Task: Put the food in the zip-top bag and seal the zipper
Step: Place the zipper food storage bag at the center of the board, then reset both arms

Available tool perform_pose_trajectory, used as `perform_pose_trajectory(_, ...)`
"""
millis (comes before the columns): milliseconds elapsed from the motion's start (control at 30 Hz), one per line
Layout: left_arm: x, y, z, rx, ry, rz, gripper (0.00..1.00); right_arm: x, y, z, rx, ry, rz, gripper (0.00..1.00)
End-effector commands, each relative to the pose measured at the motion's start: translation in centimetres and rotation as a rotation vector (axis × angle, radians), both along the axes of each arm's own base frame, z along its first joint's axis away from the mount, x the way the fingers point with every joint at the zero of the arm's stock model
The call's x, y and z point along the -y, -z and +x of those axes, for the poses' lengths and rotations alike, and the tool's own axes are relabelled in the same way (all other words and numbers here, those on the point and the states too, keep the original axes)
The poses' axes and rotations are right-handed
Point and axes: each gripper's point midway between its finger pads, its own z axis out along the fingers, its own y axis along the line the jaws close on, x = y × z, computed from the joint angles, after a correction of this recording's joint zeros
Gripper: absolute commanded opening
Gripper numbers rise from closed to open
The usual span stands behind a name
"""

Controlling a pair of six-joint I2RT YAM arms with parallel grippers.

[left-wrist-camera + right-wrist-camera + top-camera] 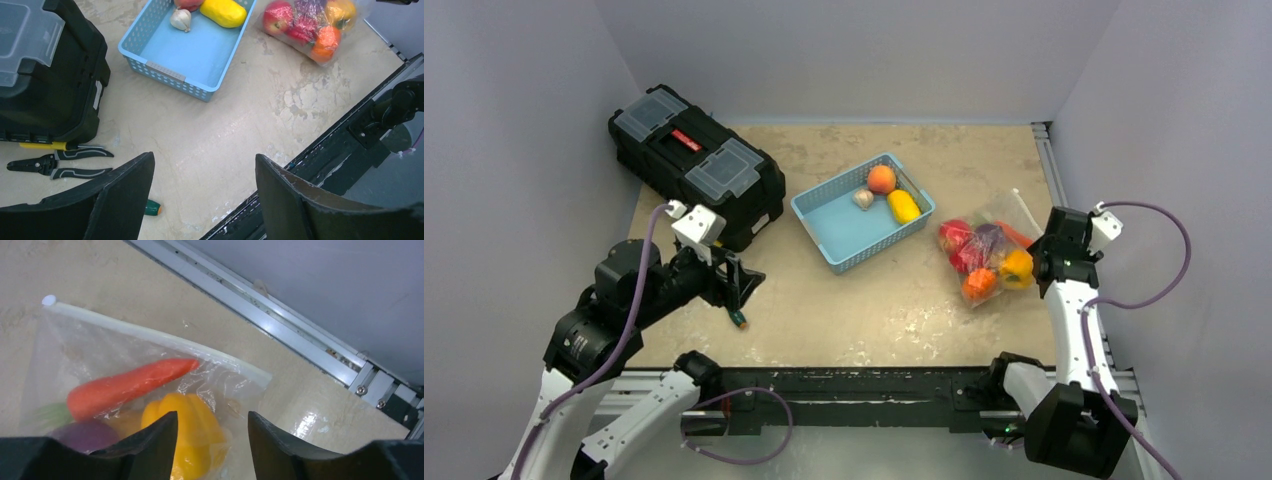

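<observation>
The zip-top bag (1002, 214) lies at the right of the table, holding a red apple (953, 234), a purple piece, an orange fruit (979, 284) and a yellow pepper (1016, 266). The right wrist view shows a carrot (130, 382) and the yellow pepper (192, 432) under the plastic, with the white zipper (150, 337) running along the far edge. My right gripper (210, 422) is open just above the bag's corner by the pepper. Near the table's left front, my left gripper (202, 165) is open over bare table. A peach (881, 178), a garlic bulb (863, 198) and a yellow fruit (904, 206) lie in the basket.
The light blue basket (844, 235) sits mid-table. A black toolbox (694, 165) stands at the back left, with pliers (60, 165) beside it. A green-handled screwdriver (738, 320) lies under my left gripper. A metal rail (280, 335) borders the right edge.
</observation>
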Motion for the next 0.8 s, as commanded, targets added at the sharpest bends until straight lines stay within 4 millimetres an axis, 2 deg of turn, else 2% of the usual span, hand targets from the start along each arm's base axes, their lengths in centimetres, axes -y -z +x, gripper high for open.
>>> perform_pose_trajectory(0,-0.6,-1.6,0.1,0.042,-0.051,-0.044,0.76,1.0,-5.4,0.4,0.085,-0.035,-0.126,0.57)
perform_pose_trajectory(100,-1.7,-2.4,0.5,0.073,-0.117,-0.048,0.79,0.7,-8.8,-0.1,0.147,-0.064,-0.167,0.64)
perform_pose_trajectory(133,-2.0,-2.8,0.6,0.085,-0.138,-0.052,0.80,0.2,-9.9,0.0,0.169,-0.086,-0.172,0.70)
perform_pose_trajectory(200,-3.0,-3.5,0.9,0.112,-0.195,-0.055,0.80,-1.7,-12.5,0.7,0.231,-0.193,-0.153,0.89)
perform_pose_trajectory(267,-3.8,-4.4,1.0,0.141,-0.240,-0.071,0.83,-4.4,-15.4,1.5,0.309,-0.321,-0.129,0.99)
perform_pose_trajectory(400,-5.3,-6.4,0.6,0.204,-0.315,-0.129,0.89,-10.8,-21.4,2.1,0.494,-0.612,-0.081,0.99)
perform_pose_trajectory(467,-6.3,-7.6,0.2,0.245,-0.353,-0.162,0.90,-14.3,-25.0,1.4,0.630,-0.810,-0.067,0.99)
perform_pose_trajectory(533,-7.2,-8.6,-0.3,0.288,-0.388,-0.193,0.91,-16.5,-29.3,-0.1,0.809,-0.926,-0.105,0.99)
perform_pose_trajectory(633,-9.1,-10.0,-1.2,0.357,-0.452,-0.239,0.96,-17.4,-33.9,-3.6,1.019,-0.973,-0.204,0.99)
perform_pose_trajectory(700,-10.1,-10.9,-1.8,0.401,-0.485,-0.269,0.97,-16.5,-35.3,-4.8,1.082,-0.910,-0.245,0.99)
perform_pose_trajectory(767,-10.9,-11.4,-2.3,0.437,-0.512,-0.291,0.97,-15.4,-36.0,-5.3,1.079,-0.845,-0.260,0.99)
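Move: The zipper food storage bag lies flat and full, its middle about 8 cm left of the right hand, some 1 cm farther ahead and roughly 10 cm below; the half-open fingers are already off it. The blue basket stands about 37 cm left and 9 cm ahead of that hand, and the metal rail runs about 12 cm to its right, level with it. From the left hand the bag lies about 48 cm right, 11 cm ahead and 26 cm below. From the bag, already released, the right hand climbs away about 30 cm, first straight up, then also some 15 cm left over the bag, drawing back slightly at the end. Its fingers spread from half to wide open while the wrist swings counter-clockwise and tips its fingers up to near level. The left hand, empty, rises and goes left about 8 cm each, opening further and tipping up. ##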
